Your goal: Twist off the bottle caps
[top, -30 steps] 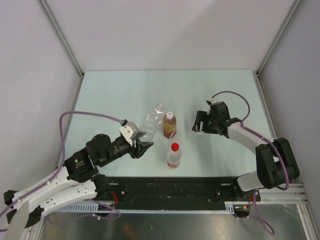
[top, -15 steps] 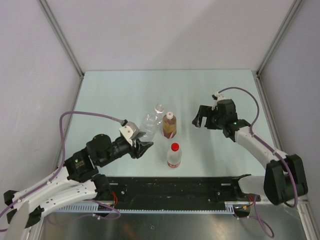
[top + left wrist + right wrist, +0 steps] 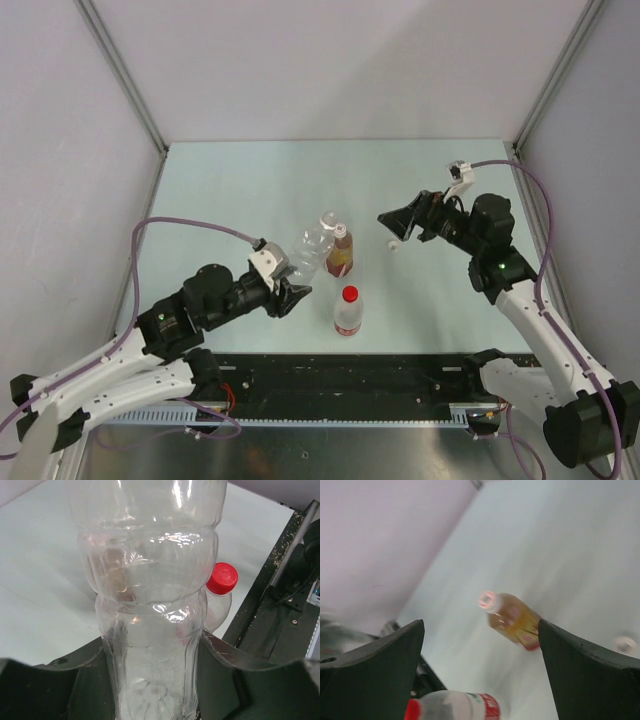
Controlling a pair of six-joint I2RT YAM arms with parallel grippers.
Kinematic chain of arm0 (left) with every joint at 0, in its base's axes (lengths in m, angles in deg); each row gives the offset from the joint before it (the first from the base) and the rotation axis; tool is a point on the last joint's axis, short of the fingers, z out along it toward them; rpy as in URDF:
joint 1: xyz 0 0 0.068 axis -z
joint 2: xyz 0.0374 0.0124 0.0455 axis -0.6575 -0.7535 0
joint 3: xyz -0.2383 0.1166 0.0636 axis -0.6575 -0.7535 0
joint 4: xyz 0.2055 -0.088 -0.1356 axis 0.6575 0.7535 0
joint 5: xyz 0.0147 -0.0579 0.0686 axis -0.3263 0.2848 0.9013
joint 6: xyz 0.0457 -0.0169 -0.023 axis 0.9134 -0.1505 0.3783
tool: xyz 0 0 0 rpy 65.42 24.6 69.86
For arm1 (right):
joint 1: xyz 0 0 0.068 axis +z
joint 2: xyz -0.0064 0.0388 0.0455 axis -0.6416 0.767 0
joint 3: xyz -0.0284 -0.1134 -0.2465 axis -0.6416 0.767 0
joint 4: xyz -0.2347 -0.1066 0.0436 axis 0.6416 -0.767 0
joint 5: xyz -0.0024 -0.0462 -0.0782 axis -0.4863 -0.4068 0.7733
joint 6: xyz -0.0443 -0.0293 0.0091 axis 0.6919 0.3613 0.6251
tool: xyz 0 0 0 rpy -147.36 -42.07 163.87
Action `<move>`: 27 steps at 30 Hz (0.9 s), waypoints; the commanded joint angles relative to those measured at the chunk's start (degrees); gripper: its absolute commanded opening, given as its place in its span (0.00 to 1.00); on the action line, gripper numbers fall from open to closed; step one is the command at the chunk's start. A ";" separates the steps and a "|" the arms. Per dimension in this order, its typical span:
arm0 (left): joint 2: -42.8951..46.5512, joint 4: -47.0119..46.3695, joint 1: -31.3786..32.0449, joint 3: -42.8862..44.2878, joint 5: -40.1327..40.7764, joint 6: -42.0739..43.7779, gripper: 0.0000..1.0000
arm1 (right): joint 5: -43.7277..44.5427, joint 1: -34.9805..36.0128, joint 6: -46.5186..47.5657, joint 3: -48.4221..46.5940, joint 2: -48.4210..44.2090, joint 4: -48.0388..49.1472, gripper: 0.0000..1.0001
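Observation:
My left gripper (image 3: 289, 296) is shut on the lower body of the clear plain bottle (image 3: 310, 246), which leans toward the far right; the clear bottle (image 3: 150, 605) fills the left wrist view between the fingers (image 3: 75, 680). Beside it stands the amber bottle (image 3: 340, 258) with its pale cap (image 3: 341, 232). Nearer the arms stands the labelled bottle (image 3: 347, 316) with a red cap (image 3: 350, 293). A loose white cap (image 3: 393, 247) lies on the table. Above it hovers my right gripper (image 3: 397, 222), open and empty. The right wrist view shows the amber bottle (image 3: 515, 620) and the loose cap (image 3: 625, 644).
The pale green table (image 3: 240, 190) is walled on three sides by grey panels. A black rail (image 3: 340, 375) runs along the near edge between the arm bases. The red cap (image 3: 222, 578) shows just behind the held bottle in the left wrist view.
My right gripper has opened wide and lifted back to the right, uncovering a white cap on the table. The left arm has shifted slightly right with the clear bottle.

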 commanded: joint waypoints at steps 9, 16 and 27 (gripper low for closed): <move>-2.42 -1.78 -0.27 4.55 -6.24 -0.78 0.01 | -16.91 10.17 -15.74 -8.10 3.18 28.67 0.99; -3.18 -1.78 -0.27 4.69 -8.34 -1.25 0.02 | -17.16 15.83 -15.37 -9.96 5.40 33.06 0.95; -3.15 -1.78 -0.20 4.78 -8.69 -1.37 0.02 | -16.31 20.42 -11.86 -11.02 8.54 29.62 0.67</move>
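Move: The clear bottle, its cap already off, is slanted up in my left hand; its mouth lies about 8 cm ahead of that hand, 6 cm right and 8 cm above. From my empty right hand the mouth is some 16 cm left, 6 cm back and 12 cm higher. The loose white cap lies 5 cm ahead, 3 cm right and 22 cm down; the amber bottle stands level ahead, 11 cm left and 15 cm lower. I swing my wide-open right hand up, left and back, over 10 cm each way, away from the loose cap to the clear bottle's mouth. On the way I turn the wrist some 35 degrees counter-clockwise, tip the fingers upward, and narrow them partway near the end. My left hand keeps its grip and eases the bottle a couple of centimetres right and back, turning slightly clockwise. ##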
